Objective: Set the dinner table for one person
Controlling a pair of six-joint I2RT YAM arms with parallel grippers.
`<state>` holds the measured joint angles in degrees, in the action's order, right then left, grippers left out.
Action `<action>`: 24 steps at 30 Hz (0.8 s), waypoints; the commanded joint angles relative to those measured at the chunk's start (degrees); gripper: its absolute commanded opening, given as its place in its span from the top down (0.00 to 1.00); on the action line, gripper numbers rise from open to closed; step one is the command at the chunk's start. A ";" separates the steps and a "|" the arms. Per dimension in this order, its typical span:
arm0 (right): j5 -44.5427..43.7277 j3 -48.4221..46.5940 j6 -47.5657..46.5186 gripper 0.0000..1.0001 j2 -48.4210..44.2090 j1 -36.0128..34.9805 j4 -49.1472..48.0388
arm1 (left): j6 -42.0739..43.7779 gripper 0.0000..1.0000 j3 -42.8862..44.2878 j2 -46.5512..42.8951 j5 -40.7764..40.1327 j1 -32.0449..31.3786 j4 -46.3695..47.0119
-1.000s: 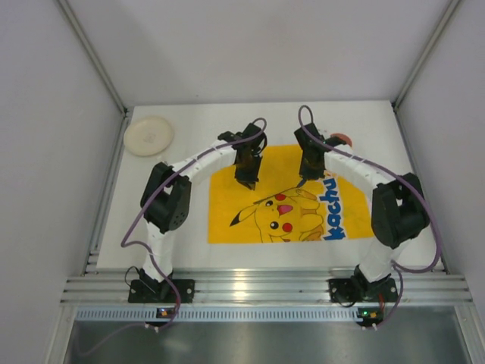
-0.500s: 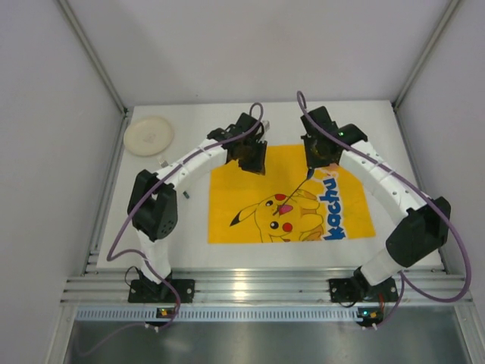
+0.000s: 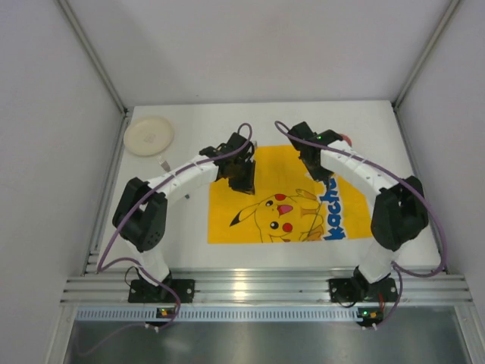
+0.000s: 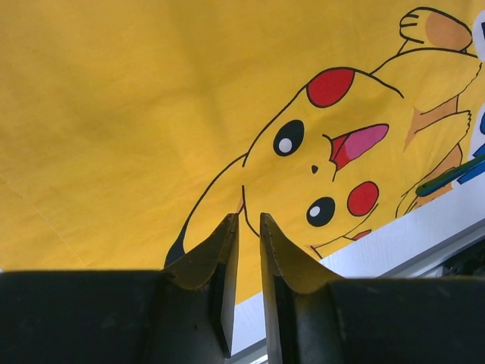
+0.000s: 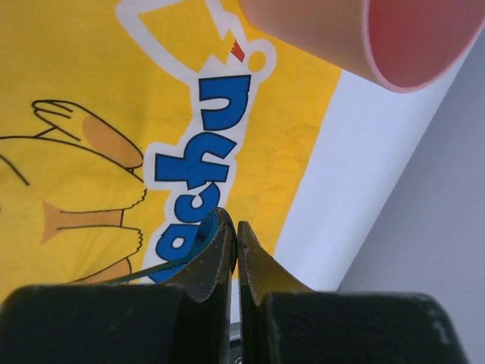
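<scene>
The dinner table (image 3: 379,121) carries a yellow cartoon-printed mat (image 3: 235,220) at its middle. My left gripper (image 3: 244,180) hovers over the mat's far left part. In the left wrist view its jaws (image 4: 246,220) stand a narrow gap apart with nothing between them, above the mat (image 4: 114,114). My right gripper (image 3: 324,176) is over the mat's blue lettering, shut (image 5: 236,226) on a thin green utensil (image 5: 164,266). The utensil's other end (image 4: 451,176) shows in the left wrist view. A pink cup (image 3: 345,139) (image 5: 356,30) stands upright just beyond the right gripper.
A cream plate (image 3: 148,135) sits at the table's far left corner. A small white item (image 3: 163,161) and a small dark item (image 3: 184,196) lie left of the mat by the left arm. Grey walls close in both sides; an aluminium rail (image 3: 265,288) runs along the near edge.
Both grippers have stayed over the mat. The right arm has folded back from its stretched pose, still carrying the green utensil. The left arm's elbow has swung further left.
</scene>
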<state>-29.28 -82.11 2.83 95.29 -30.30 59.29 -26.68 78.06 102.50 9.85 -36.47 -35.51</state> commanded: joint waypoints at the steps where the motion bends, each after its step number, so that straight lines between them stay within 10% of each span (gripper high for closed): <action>1: -6.75 -0.95 -1.78 1.00 5.68 -1.42 -0.66 | -1.18 0.77 -1.85 -3.80 0.44 0.08 4.39; 24: -13.26 -30.56 3.23 0.96 38.04 -0.28 4.88 | 2.59 0.79 -2.83 -1.87 5.01 1.49 1.23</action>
<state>-41.28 -107.63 3.79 132.51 -30.30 63.66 -25.80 74.61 100.99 13.37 -35.83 -33.82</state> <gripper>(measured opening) 0.027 0.212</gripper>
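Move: My right hand holds the spoon by its blue bowl, the handle trailing back towards me. The bare patch of yellow mat I take it to is about 9 cm ahead, 2 cm left and some 12 cm below. The pink cup stands about 17 cm ahead and 5 cm right of this hand; the blue lettering is 3 cm back and 3 cm right, Pikachu's face 3 cm back and 13 cm left. From my left hand that patch is some 6 cm ahead, 21 cm right and 6 cm below. Keeping the spoon's bowl pinched in my right fingers, I lower it about 5 cm, carry it forward over the mat towards the patch left of the lettering and short of the cup, then sink again, about 10 cm down and 9 cm forward in all. As I go, the hand tilts nearly 20 degrees so its fingertips point more to my right. ##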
